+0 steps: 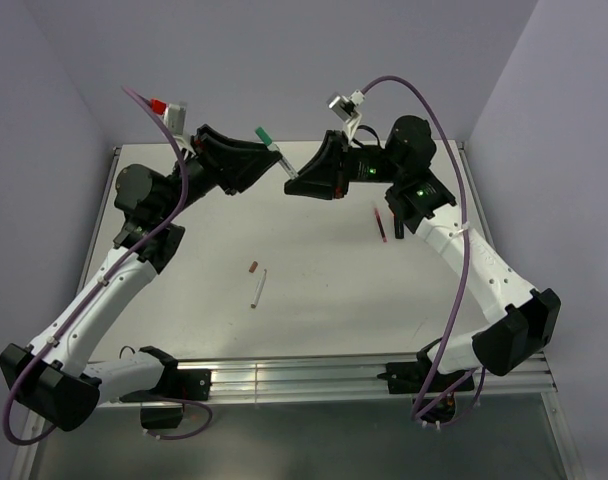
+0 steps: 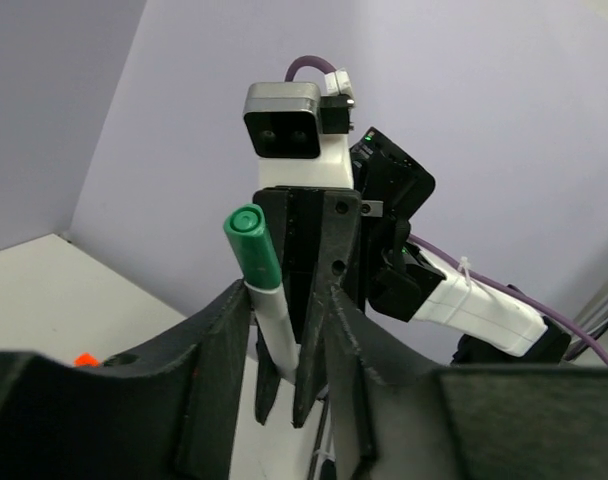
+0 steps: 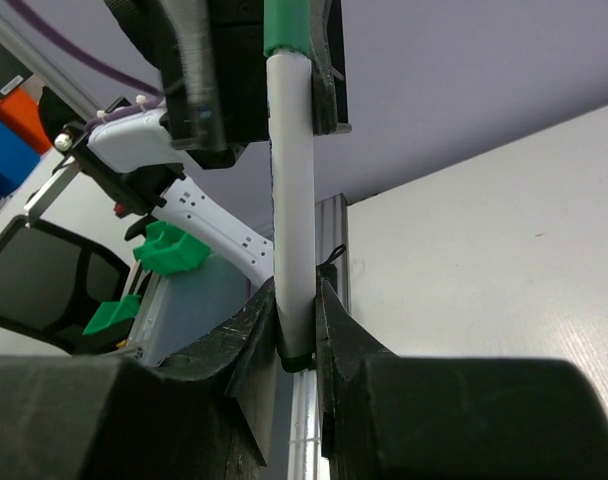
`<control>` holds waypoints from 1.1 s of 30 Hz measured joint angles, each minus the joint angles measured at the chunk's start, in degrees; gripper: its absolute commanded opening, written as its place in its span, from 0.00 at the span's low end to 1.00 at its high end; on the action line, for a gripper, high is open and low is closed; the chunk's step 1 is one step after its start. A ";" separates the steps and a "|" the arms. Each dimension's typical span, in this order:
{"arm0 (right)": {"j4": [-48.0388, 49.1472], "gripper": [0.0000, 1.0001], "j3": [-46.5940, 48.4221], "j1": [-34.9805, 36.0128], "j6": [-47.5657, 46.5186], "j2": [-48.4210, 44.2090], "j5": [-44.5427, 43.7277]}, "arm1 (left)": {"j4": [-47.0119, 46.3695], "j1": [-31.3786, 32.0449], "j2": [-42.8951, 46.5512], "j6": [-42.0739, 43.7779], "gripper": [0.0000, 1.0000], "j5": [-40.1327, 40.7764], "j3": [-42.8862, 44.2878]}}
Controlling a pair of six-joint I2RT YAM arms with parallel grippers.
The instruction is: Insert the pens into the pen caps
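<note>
Above the table's far middle a thin white pen (image 1: 281, 160) slants in the air, with a green cap (image 1: 262, 133) sitting on its upper end. My right gripper (image 1: 293, 182) is shut on its lower end, and its pads (image 3: 334, 310) press both sides of the white pen (image 3: 292, 200). My left gripper (image 1: 274, 157) stands open around the pen just below the cap. There the pen (image 2: 274, 320) leans on one finger (image 2: 224, 330), and the green cap (image 2: 250, 243) rises above the jaws. Another white pen (image 1: 258, 288), a brownish-red cap (image 1: 251, 267) and a dark red pen (image 1: 380, 224) lie on the table.
A small patch of orange (image 2: 82, 359) shows on the table beside my left gripper. The metal rail (image 1: 314, 378) runs along the table's near edge. Purple walls close in the back and sides.
</note>
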State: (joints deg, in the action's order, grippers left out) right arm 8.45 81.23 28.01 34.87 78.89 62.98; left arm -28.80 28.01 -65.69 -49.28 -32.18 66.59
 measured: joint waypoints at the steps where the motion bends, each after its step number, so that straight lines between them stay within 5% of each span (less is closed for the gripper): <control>1: 0.13 0.00 -0.04 0.11 0.00 0.00 0.07 | 0.00 0.02 -0.11 0.07 0.36 0.07 0.00; 6: 0.44 0.00 -0.17 0.66 0.00 0.02 0.28 | 0.22 0.37 -0.70 0.35 0.30 0.11 0.00; 12: 0.98 0.00 -0.26 1.03 -0.26 0.13 0.59 | 0.83 0.76 -0.94 0.11 0.00 -0.15 0.55; 20: 1.92 0.29 -1.01 1.05 -0.26 0.00 1.09 | 1.84 0.72 -1.68 1.53 0.00 -2.47 1.88; 29: 0.94 0.40 -4.92 1.38 -0.68 -0.39 2.29 | 3.50 0.63 -3.08 4.66 0.00 -4.04 3.10; 33: 0.37 0.53 -5.86 1.42 -1.49 -0.68 2.32 | 4.13 0.57 -3.69 4.85 0.00 -4.63 3.56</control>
State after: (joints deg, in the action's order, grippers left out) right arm 8.82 75.37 29.43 33.39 78.22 65.30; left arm -24.67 28.58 -69.38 -44.42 -36.82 70.15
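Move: Just to the left hand's right, its middle about 2 cm right and 2 cm below the hand point, the green-capped pen stands steeply between the left hand's open fingers. The cap's middle is some 2 cm above that hand point and 1 cm ahead. From the right hand, which holds the pen near its bottom end, the pen's middle lies about 4 cm up, 2 cm left and 1 cm forward; the left fingertips are some 6 cm up, 4 cm left and 1 cm forward. Closing on the pen just below its green cap, the left fingers take a pinch while the right hand still holds the bottom end, easing barely 1 cm back. Then the right fingers open and that hand sinks about 3.5 cm. The left hand keeps its pinch, drifting roughly 1.5 cm right and as much down overall, with a slight roll. ##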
